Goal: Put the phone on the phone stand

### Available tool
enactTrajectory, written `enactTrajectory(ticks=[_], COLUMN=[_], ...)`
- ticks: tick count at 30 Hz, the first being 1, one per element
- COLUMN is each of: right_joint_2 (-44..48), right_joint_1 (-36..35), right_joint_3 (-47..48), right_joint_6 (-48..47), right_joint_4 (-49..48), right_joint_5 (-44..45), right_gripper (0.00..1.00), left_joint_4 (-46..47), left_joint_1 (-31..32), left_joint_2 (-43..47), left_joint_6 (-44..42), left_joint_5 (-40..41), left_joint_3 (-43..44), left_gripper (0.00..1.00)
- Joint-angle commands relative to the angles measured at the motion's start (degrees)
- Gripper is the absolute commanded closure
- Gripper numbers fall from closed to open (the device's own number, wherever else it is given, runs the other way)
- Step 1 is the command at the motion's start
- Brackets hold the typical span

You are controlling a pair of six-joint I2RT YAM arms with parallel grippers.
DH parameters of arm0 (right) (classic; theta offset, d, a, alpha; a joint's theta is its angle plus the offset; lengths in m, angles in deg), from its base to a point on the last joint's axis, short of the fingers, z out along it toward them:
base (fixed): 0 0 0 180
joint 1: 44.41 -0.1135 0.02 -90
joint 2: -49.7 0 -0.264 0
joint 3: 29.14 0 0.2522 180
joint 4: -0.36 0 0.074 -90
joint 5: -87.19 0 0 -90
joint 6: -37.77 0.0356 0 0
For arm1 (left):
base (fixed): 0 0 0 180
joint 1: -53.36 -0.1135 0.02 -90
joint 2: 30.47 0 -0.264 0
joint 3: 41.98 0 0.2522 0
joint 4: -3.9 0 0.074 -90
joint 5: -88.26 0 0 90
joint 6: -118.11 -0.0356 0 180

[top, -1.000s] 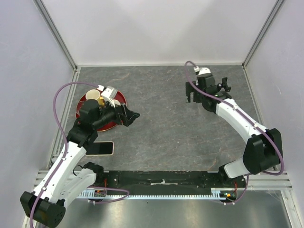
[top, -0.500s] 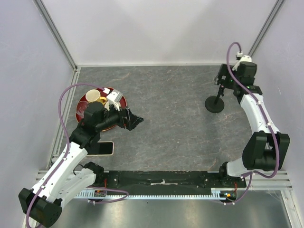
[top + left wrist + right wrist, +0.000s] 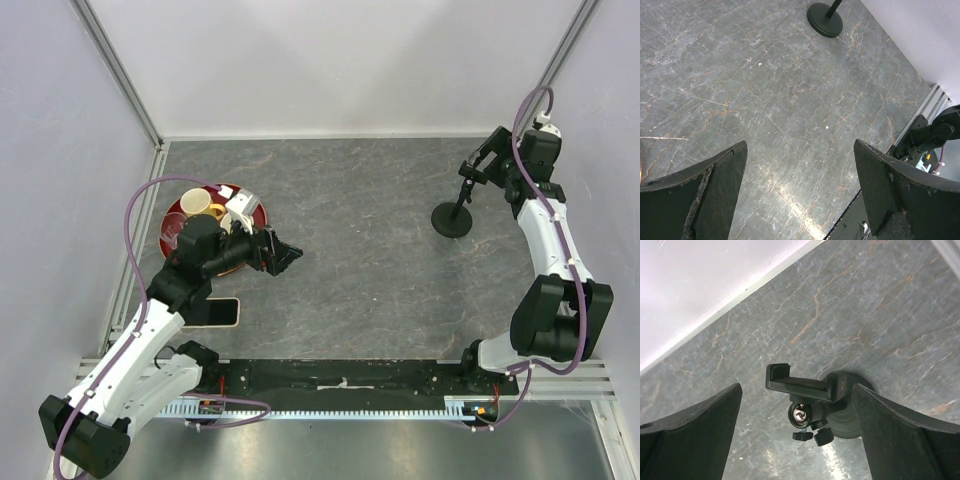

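Note:
The phone (image 3: 221,312) lies flat on the table at the near left, screen up, partly covered by my left arm. The phone stand (image 3: 453,219) stands at the far right, a black disc base with a thin stem and a clamp cradle on top. My left gripper (image 3: 283,255) hovers open over bare table right of the phone; in the left wrist view its jaws (image 3: 800,145) hold nothing and the stand's base (image 3: 825,21) shows far off. My right gripper (image 3: 487,155) is open just above the cradle (image 3: 800,384), which shows between its wide-apart fingers (image 3: 700,435) without touching.
A red plate (image 3: 252,206) with a yellow cup (image 3: 195,202) and small items sits at the left behind my left gripper. White walls and aluminium posts enclose the table; the stand is close to the right wall. The arm bases' rail runs along the near edge.
My right arm swung from the table's middle to the far right and now hangs over the stand's cradle. The left gripper moved slightly right. The phone has not moved.

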Motion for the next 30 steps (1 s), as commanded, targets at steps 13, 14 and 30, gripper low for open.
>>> enactTrajectory(ticks=[13,14,30], right_joint_2=[1.1,0.6,-12.3], right_joint_1=[-5.3,-6.0,-9.7], right_joint_3=[-8.1,-7.7,7.6], right_joint_6=[1.2,-0.6,-5.2], right_joint_4=[-7.9,-7.7,5.4], right_joint_5=[8.2,8.9,22.2], right_gripper=[0.24,0.24,0.53], left_joint_4=[2.7,2.6,2.5], left_joint_1=[0.2,0.2,0.2], left_joint_2=[-0.7,-0.9,-1.7], left_joint_6=[-1.3,-1.3,-1.3], left_joint_5=[-1.8,-2.0,-2.1], left_joint_3=[-0.1,-0.1,-0.1], left_gripper=[0.09,0.09,0.1])
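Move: The phone stand's neck, under its bracket, lies about 7 cm below the right hand, some 3 cm to its left and barely 1 cm ahead. The bracket sits above that neck, only about 4 cm lower than the hand. The stand's round foot is roughly 20 cm below the hand, level with it fore and aft and 4 cm to its left. From the left hand the neck lies some 42 cm to the right, 21 cm ahead and 8 cm lower. The right hand sinks about 7 cm onto the phone stand, swinging some 3 cm left on the way and then coming back right by about 2 cm as it edges forward, so that its fingers come down either side of the neck beneath the bracket. Its wrist tips the fingers down by about 15 degrees and, after a small roll the other way, rolls the hand's left side down, while the fingers draw in from wide open to about half open, not yet clamped on the neck. ##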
